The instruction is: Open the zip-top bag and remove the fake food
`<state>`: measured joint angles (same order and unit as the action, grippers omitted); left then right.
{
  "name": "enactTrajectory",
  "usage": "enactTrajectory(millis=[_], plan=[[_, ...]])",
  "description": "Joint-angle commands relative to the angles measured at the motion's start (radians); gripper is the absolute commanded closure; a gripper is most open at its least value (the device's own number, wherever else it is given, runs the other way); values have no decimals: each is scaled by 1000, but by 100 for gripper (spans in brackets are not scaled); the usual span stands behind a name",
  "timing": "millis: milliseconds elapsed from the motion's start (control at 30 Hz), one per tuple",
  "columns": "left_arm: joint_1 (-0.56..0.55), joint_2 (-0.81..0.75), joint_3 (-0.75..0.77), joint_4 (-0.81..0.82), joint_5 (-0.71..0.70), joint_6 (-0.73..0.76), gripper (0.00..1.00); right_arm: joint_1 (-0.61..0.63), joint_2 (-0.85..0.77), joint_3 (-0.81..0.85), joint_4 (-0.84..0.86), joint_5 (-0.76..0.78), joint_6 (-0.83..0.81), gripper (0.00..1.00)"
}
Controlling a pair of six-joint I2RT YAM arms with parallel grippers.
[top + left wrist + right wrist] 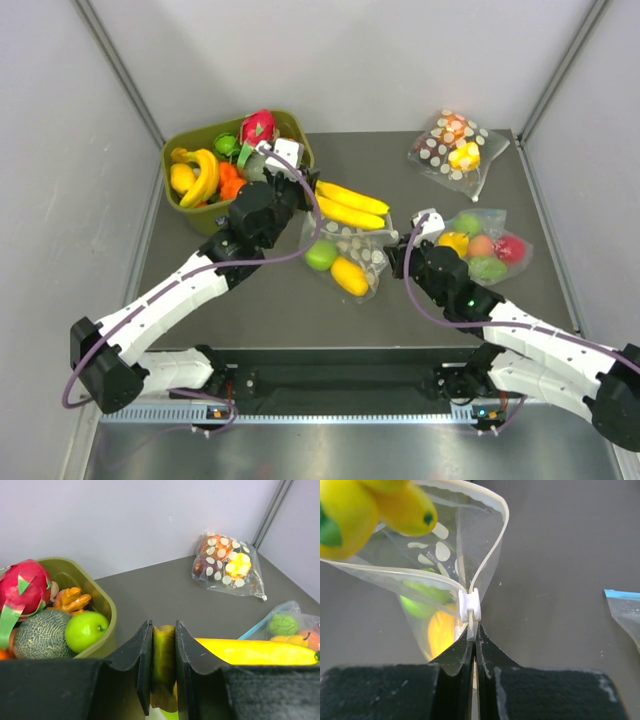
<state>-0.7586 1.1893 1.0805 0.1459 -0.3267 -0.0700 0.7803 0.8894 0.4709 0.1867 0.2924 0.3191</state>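
The dotted zip-top bag (352, 250) lies mid-table with its mouth open, holding a green apple (321, 255) and a yellow lemon-like fruit (349, 275). My left gripper (306, 190) is shut on the stem of the yellow banana bunch (350, 205), which is held up in the air over the bag's open mouth. In the left wrist view the fingers (145, 655) clamp the stem (163, 650), and the bananas (250, 651) stretch to the right. My right gripper (474, 635) is shut on the bag's zip strip just below the white slider (470, 605); in the top view the right gripper (392, 258) is at the bag's right edge.
An olive bin (190, 215) at the back left holds a pink dragon fruit (258, 126), another banana bunch and other toy food. A dotted bag with orange and yellow pieces (455, 145) lies at the back right. A plain clear bag of fruit (485, 245) lies right of my right gripper.
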Motion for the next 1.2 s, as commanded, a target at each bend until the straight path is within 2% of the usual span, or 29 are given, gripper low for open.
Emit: enactTrajectory(millis=[0,300,467,633,900,1167], plan=[[7,27,70,86,31,-30,100,-9,5,8,31,-32,17,100],[131,39,136,135,55,-114,100,-9,-49,17,-10,-35,8,100],[255,9,105,100,-32,-100,100,-9,-75,17,-27,-32,3,100],[338,35,56,95,-182,-1,100,-9,-86,23,-33,-45,-5,100],[482,130,79,80,-236,39,100,-9,-106,25,-53,-53,-12,100],[501,211,39,138,-204,32,100,-9,-90,20,-49,-55,-14,100]])
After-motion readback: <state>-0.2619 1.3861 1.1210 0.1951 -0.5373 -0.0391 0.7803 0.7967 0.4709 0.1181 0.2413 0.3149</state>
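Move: The left hand already holds the bananas by their stem end, just above the bag's open mouth. The middle of the green bin lies about 15 cm ahead of this hand, 23 cm to its left and 25 cm below. In the bin, the dragon fruit is some 20 cm ahead and 16 cm left, 17 cm below; the zip-top bag stands about 9 cm back, 12 cm right and 25 cm below. From the right hand the bin is roughly 23 cm ahead, 51 cm left and 10 cm below. Keeping its pinch on the stem end, the left hand carries the bananas away from the bag, rising about 3 cm as it swings some 22 cm left and 12 cm forward to above the bin, turning about 40 degrees counter-clockwise and then sinking some 8 cm towards the contents without opening. The right hand stays almost in place, still pinching the right-hand end of the bag's zip, and eases back only a centimetre or so. ##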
